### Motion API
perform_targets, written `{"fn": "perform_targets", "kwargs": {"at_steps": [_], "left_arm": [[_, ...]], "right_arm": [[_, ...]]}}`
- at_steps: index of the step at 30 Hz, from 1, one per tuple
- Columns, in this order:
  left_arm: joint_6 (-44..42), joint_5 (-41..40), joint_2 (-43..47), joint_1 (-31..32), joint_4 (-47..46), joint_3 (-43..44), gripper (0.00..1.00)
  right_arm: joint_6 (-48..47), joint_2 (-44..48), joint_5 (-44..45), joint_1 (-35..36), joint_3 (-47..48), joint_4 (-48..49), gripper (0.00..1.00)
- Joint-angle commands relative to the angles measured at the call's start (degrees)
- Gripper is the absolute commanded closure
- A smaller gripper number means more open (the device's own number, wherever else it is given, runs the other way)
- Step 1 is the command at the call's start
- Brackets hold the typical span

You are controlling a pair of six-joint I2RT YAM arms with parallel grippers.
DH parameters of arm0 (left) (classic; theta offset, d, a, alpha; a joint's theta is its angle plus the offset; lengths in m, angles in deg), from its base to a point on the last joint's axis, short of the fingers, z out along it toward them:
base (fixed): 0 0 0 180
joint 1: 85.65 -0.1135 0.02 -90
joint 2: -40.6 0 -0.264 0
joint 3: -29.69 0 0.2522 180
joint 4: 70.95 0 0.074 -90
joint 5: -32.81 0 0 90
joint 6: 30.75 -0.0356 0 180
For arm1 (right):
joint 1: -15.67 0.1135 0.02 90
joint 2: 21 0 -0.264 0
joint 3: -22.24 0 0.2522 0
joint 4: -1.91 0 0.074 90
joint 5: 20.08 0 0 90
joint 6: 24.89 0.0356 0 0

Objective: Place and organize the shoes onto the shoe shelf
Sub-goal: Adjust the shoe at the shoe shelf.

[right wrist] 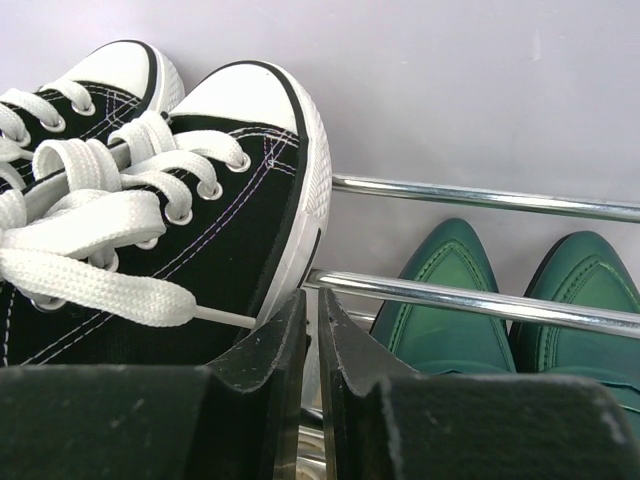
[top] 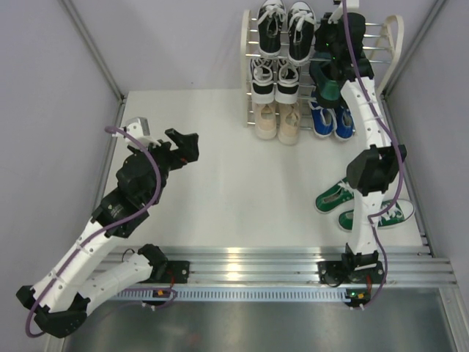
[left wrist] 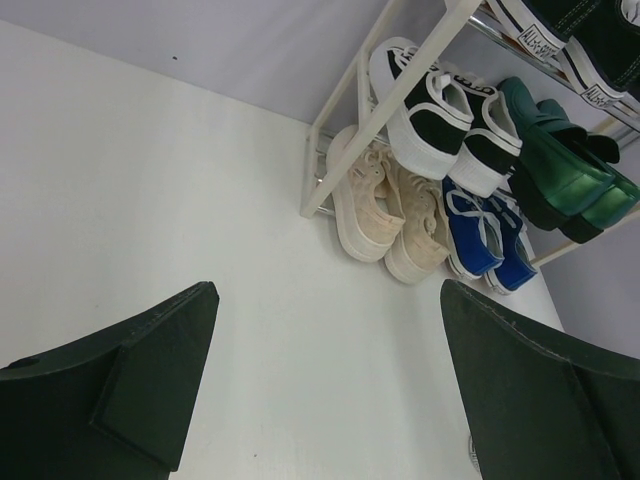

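Observation:
The shoe shelf [top: 394, 44] stands at the back right of the table. Its top tier holds black-and-white sneakers [top: 286, 29], and a second such pair [top: 275, 76] sits below them next to dark green dress shoes [top: 324, 82]. Beige lace-ups [top: 278, 121] and blue sneakers [top: 330, 121] are at the bottom. Green sneakers [top: 363, 207] lie on the table by the right arm. My right gripper [right wrist: 312, 300] is shut and holds nothing, beside a black sneaker [right wrist: 200, 240] at a chrome bar [right wrist: 480, 300], above the green dress shoes [right wrist: 445, 300]. My left gripper [left wrist: 330, 300] hangs open over bare table.
The shelf's cream side frame [left wrist: 345, 130] stands ahead of the left gripper, with the beige lace-ups [left wrist: 385, 215] and blue sneakers [left wrist: 480, 240] behind it. Grey walls close in the table at the left, back and right. A metal rail [top: 242, 264] runs along the near edge.

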Motion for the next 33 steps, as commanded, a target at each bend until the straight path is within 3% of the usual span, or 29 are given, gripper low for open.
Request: {"fn": "perform_targets", "kwargs": {"at_steps": [1,23,26,28,29,30,33], "left_arm": [[0.77,0.24,0.64,-0.16,-1.34,-0.52,0.02],[2.44,1.56,-0.5,-0.16,-1.61,-0.61,0.02],[2.79,1.91,-0.77,-0.16,-2.05,-0.79,0.01],[2.97,2.09,-0.85,-0.16,-2.22,-0.96,0.01],[3.06,2.17,-0.94,-0.16,-2.4,-1.14,0.01],[3.14,2.35,-0.94,-0.16,-2.66,-1.31,0.01],[2.71,3.22,-0.77,-0.16,-3.88,-2.02,0.01]], "right_arm": [[1.27,-0.99,-3.37,3.84,3.22,6.3,0.89],[2.77,1.12,-3.9,5.16,-0.12,4.8,0.84],[2.33,2.25,-3.64,5.07,-0.82,4.8,0.79],[1.89,4.0,-2.33,4.73,-2.13,4.98,0.7],[1.63,5.06,-1.79,4.64,-3.1,5.42,0.65],[1.1,6.03,-1.09,4.29,-4.15,6.9,0.51],[-1.62,10.33,1.55,3.41,-8.29,8.84,0.34]]}}
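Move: The right hand's nearly shut fingers are at the right side of the right black shoe on the top tier, its middle about 6 cm left, level front to back and 2 cm below. The other black shoe lies roughly 10 cm farther left. The left green shoe is one tier down, some 4 cm right, level front to back and 14 cm below. From the left hand, the right black shoe is about 36 cm ahead, 38 cm right. Right hand nudges the right black shoe about 1 cm left, then eases right and back, fingers opening past halfway. ##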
